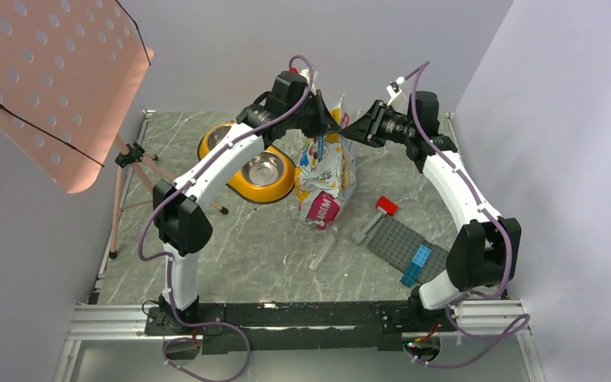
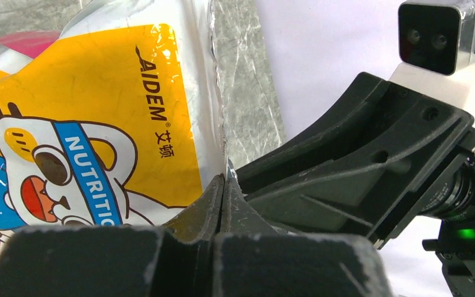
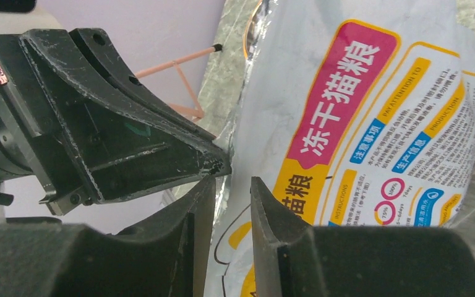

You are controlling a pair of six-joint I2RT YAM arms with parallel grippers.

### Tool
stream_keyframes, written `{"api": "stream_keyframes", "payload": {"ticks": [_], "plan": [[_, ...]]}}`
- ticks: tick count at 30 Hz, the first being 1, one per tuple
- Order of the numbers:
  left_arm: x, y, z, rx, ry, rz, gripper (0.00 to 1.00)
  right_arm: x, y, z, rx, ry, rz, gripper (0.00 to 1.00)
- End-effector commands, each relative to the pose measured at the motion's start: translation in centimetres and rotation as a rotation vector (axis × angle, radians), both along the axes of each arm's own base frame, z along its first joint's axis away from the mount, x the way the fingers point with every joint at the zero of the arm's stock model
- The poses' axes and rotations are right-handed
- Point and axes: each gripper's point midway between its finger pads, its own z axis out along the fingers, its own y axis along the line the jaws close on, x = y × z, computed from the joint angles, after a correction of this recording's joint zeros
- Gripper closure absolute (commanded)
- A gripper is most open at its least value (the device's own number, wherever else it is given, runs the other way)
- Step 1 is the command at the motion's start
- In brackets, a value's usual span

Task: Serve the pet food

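Note:
The glossy white, pink and yellow bag (image 1: 324,171) with a cartoon cat hangs upright over the table's middle, beside the yellow double bowl (image 1: 235,181). The pet food itself is hidden inside the bag. My left gripper (image 1: 330,119) is shut on the bag's silver top seam (image 2: 224,179), with the cat print (image 2: 117,93) just left of it. My right gripper (image 1: 350,127) faces it from the other side. Its fingers stand apart around the bag's top edge (image 3: 233,182), next to the label side (image 3: 371,93). The two grippers' tips nearly touch.
A pink perforated music stand (image 1: 56,79) on a tripod (image 1: 139,155) stands at the left. A grey baseplate (image 1: 402,239) with a blue brick (image 1: 416,263) and a red-headed tool (image 1: 382,208) lie at the right. Pale walls close in on three sides.

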Motion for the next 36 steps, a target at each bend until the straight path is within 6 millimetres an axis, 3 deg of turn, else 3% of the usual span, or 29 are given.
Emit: {"api": "stream_keyframes", "payload": {"ticks": [1,5,13,19,24,29,31,36], "plan": [[0.0,-0.1,2.0,-0.033,-0.051,-0.014,1.0,0.6,0.6,1.8,-0.058,-0.087,-0.02,0.69],[0.5,0.3,1.8,-0.004,-0.024,0.027,1.0,0.7,1.5,1.3,-0.124,-0.089,-0.031,0.7],[0.2,0.6,1.0,0.088,-0.011,0.059,1.0,1.8,0.3,-0.3,-0.412,-0.055,-0.226,1.0],[0.1,1.0,0.4,0.163,-0.028,0.074,1.0,1.8,0.4,-1.4,-0.523,-0.036,-0.251,1.0],[0.2,2.3,-1.5,0.291,-0.023,0.115,1.0,1.5,0.5,-2.5,-0.778,-0.054,-0.341,1.0],[0.3,4.3,-4.2,0.416,0.02,0.158,1.0,1.1,-2.5,-4.2,-0.999,-0.006,-0.475,1.0],[0.5,4.6,-4.7,0.423,0.026,0.158,1.0,1.0,-3.6,-3.9,-1.035,-0.016,-0.524,1.0],[1.3,5.2,-4.0,0.428,0.001,0.171,1.0,0.6,-6.1,-3.3,-1.127,-0.022,-0.605,1.0]]}}
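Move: The right gripper's half-open fingers already straddle the food bag's top edge, which runs about 1 cm to their left and at their height. The bag's middle is some 6 cm back, 4 cm left and 14 cm below this hand; the red block lies about 12 cm back, 13 cm right and 28 cm down. The left gripper already has the top edge between its shut fingertips; the double bowl lies roughly 25 cm to its left, 1 cm ahead and 28 cm lower. Shut the right gripper on the bag's top edge beside the left one while easing it about 2 cm left, then swing its fingers steeply downward by some 50 degrees, turning clockwise, as it sinks about 3 cm and comes back right at the end. Keep the left grip shut, lower that hand about 3 cm and draw it left 2–3 cm, tipping its fingers down. ##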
